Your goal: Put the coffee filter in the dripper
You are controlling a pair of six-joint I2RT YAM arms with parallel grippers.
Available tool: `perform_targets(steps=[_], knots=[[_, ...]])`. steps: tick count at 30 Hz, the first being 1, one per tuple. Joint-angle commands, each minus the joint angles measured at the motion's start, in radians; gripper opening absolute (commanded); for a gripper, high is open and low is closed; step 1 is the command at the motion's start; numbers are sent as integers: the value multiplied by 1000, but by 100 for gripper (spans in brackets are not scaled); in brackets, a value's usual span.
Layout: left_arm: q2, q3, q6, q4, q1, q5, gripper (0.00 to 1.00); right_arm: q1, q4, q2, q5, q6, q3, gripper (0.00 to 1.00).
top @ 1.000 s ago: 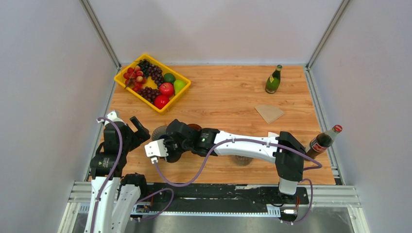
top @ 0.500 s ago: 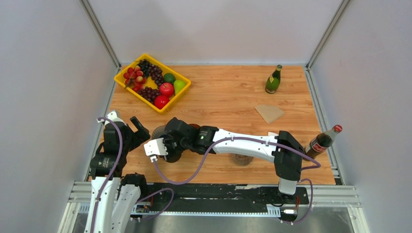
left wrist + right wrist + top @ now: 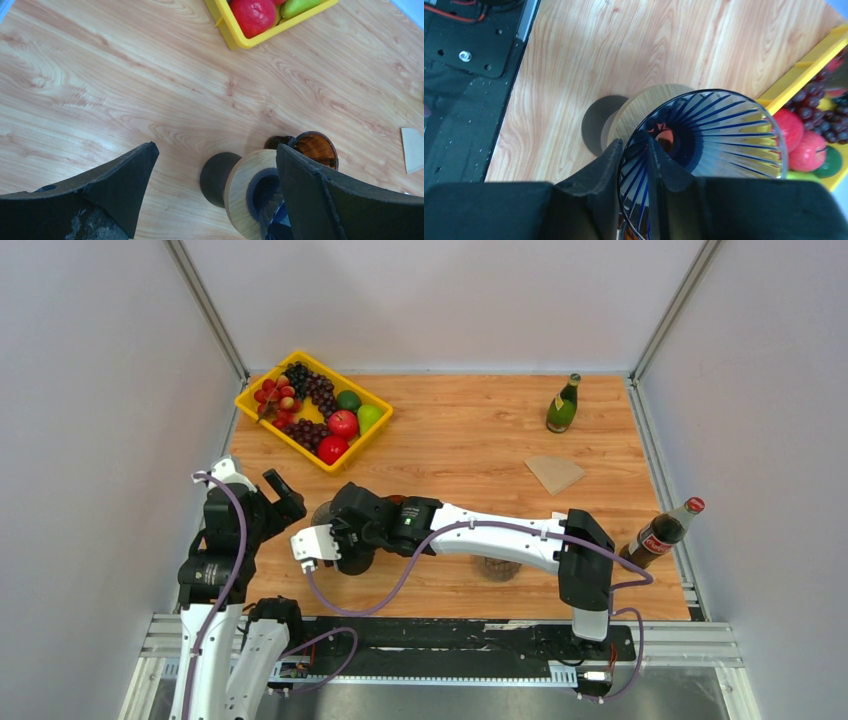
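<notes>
The brown paper coffee filter (image 3: pixel 554 473) lies flat on the table at the right; its corner shows at the edge of the left wrist view (image 3: pixel 414 150). The glass dripper (image 3: pixel 323 512), blue-ribbed with a wooden collar (image 3: pixel 245 190), hangs tilted above the table, with a dark round object beneath it. My right gripper (image 3: pixel 338 528) is shut on the dripper's rim (image 3: pixel 724 135), one finger inside the cone and one outside (image 3: pixel 634 150). My left gripper (image 3: pixel 288 500) is open and empty (image 3: pixel 215 165), just left of the dripper, with its right finger (image 3: pixel 320 195) in front of it.
A yellow tray (image 3: pixel 280 435) of fruit stands at the back left. A green bottle (image 3: pixel 563 405) stands at the back right and a cola bottle (image 3: pixel 662 530) at the right edge. An amber glass vessel (image 3: pixel 315 150) sits beside the dripper. A brown object (image 3: pixel 497 568) lies under the right arm.
My right gripper has held the dripper almost still. My left arm has shifted slightly up.
</notes>
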Motion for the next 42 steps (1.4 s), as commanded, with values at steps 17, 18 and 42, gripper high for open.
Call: perform_targets(steps=[17, 18, 42], knots=[[8, 48, 23, 45, -3, 23, 100, 0, -283, 68, 107, 48, 84, 43], [8, 50, 23, 45, -3, 23, 100, 0, -283, 65, 111, 45, 93, 44], [12, 72, 56, 17, -3, 168, 100, -2, -180, -131, 84, 139, 169, 64]])
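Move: The blue ribbed dripper, pinched by the right hand at its near rim, already has its narrow end at the wooden collar on the carafe. The collar's middle lies about 4 cm ahead of the right hand, 1 cm to its left and 5 cm below; the brown cup stands about 8 cm ahead, 9 cm to the right and 12 cm below. From the left hand the dripper is about 10 cm to the right, 1 cm nearer the base and 6 cm lower. The dripper's rim is let go: the right fingers open from about a fifth to well over half while the hand eases some 3 cm to its right and a centimetre down, tipping its fingers about 10 degrees steeper. Then it lifts about 5 cm from that low point, straight up off the rim. The left hand, still wide open, drifts a couple of centimetres right towards the dripper. ##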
